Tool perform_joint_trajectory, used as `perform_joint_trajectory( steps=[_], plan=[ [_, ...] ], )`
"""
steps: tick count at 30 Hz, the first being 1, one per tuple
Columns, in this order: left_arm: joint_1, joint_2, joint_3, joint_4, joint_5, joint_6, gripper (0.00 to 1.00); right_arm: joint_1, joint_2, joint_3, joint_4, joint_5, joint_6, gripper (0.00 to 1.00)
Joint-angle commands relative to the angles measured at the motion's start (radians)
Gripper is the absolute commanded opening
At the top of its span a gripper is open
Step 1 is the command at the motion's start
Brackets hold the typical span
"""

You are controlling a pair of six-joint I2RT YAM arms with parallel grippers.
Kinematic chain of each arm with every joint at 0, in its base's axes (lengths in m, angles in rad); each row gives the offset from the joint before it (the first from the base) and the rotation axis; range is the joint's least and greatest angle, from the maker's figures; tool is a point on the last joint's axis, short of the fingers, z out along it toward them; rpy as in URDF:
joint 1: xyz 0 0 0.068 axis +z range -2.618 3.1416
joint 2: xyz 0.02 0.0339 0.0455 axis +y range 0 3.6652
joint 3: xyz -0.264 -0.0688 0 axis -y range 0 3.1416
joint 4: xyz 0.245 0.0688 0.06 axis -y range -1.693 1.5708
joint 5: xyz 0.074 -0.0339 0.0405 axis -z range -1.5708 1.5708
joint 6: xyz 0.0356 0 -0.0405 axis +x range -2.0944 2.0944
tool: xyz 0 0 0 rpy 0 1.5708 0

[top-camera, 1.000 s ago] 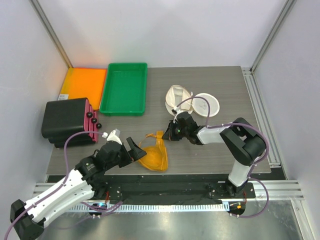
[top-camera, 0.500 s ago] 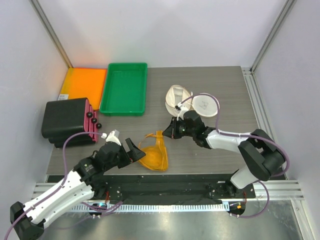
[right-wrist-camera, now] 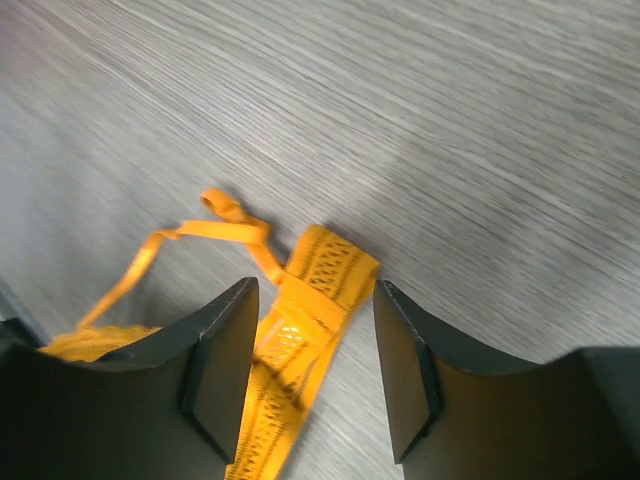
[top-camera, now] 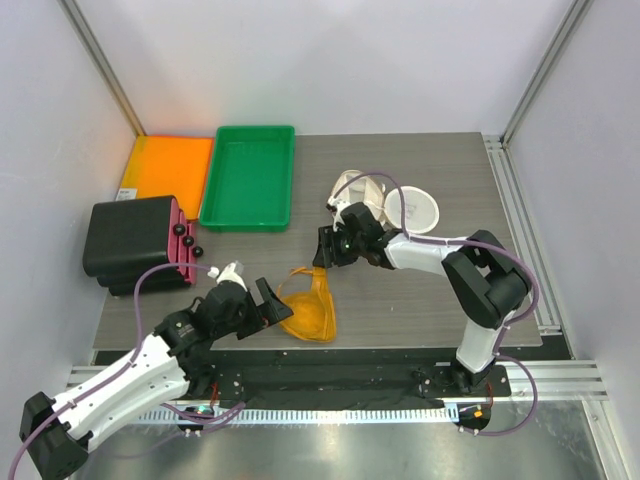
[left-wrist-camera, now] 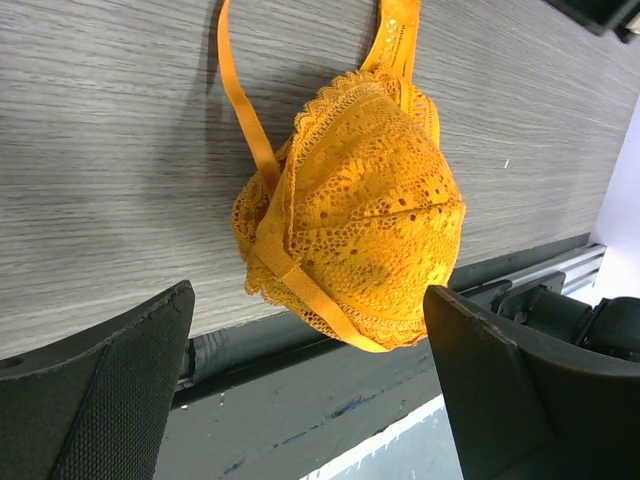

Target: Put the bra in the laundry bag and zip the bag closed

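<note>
The bra [top-camera: 308, 308], orange-yellow lace with thin straps, lies bunched at the table's near edge. In the left wrist view the bra [left-wrist-camera: 360, 210] sits just ahead of my left gripper [left-wrist-camera: 308, 295], which is open wide and holds nothing. My left gripper [top-camera: 265, 303] is at the bra's left side. My right gripper [top-camera: 322, 248] is open above the bra's far end. Its fingers [right-wrist-camera: 225, 360] straddle the bra's band [right-wrist-camera: 315, 285] without closing on it. The cream-white laundry bag [top-camera: 352, 190] lies behind the right gripper, its round lid [top-camera: 412, 210] flopped open to the right.
A green tray [top-camera: 248, 178] and a flat orange tray [top-camera: 168, 165] sit at the back left. A black box [top-camera: 130, 238] with a pink edge stands at the left. The table's front edge [top-camera: 400, 342] runs just below the bra.
My right gripper has gone from shut to open and has moved left, over the bra's band end. The left gripper stays open beside the bra.
</note>
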Motion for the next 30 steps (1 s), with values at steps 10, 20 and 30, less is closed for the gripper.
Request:
perform_joint_trajectory(
  steps=[10,20,30],
  plan=[
    [-0.004,-0.068,-0.004,0.016,0.016,-0.017,0.95,0.033,0.113,0.122,-0.138,0.028,-0.102,0.45],
    [-0.004,-0.062,-0.034,0.044,0.039,-0.032,0.94,0.033,0.014,0.095,-0.127,0.139,-0.094,0.01],
    [-0.004,-0.095,-0.056,0.091,0.030,-0.049,0.98,0.031,-0.161,0.089,-0.144,0.333,-0.114,0.01]
  ],
)
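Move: The bra's far end, where band and strap meet, lies about 3 cm straight below my half-open right fingers. The body of the bra lies about 11 cm back and 2 cm to the left of them. The laundry bag is some 14 cm ahead and 8 cm to the right of my right hand, its round lid about 12 cm ahead and 20 cm right. From my left hand, that far end is about 11 cm ahead, 8 cm right and 6 cm lower. With my right hand I sink about 3 cm onto the bra's far end and shut my fingers, pinching the yellow band. Then I lift it some 6 cm, drifting about 2 cm forward and to the right towards the laundry bag as I rise, the wrist tilting roughly 10 degrees. ##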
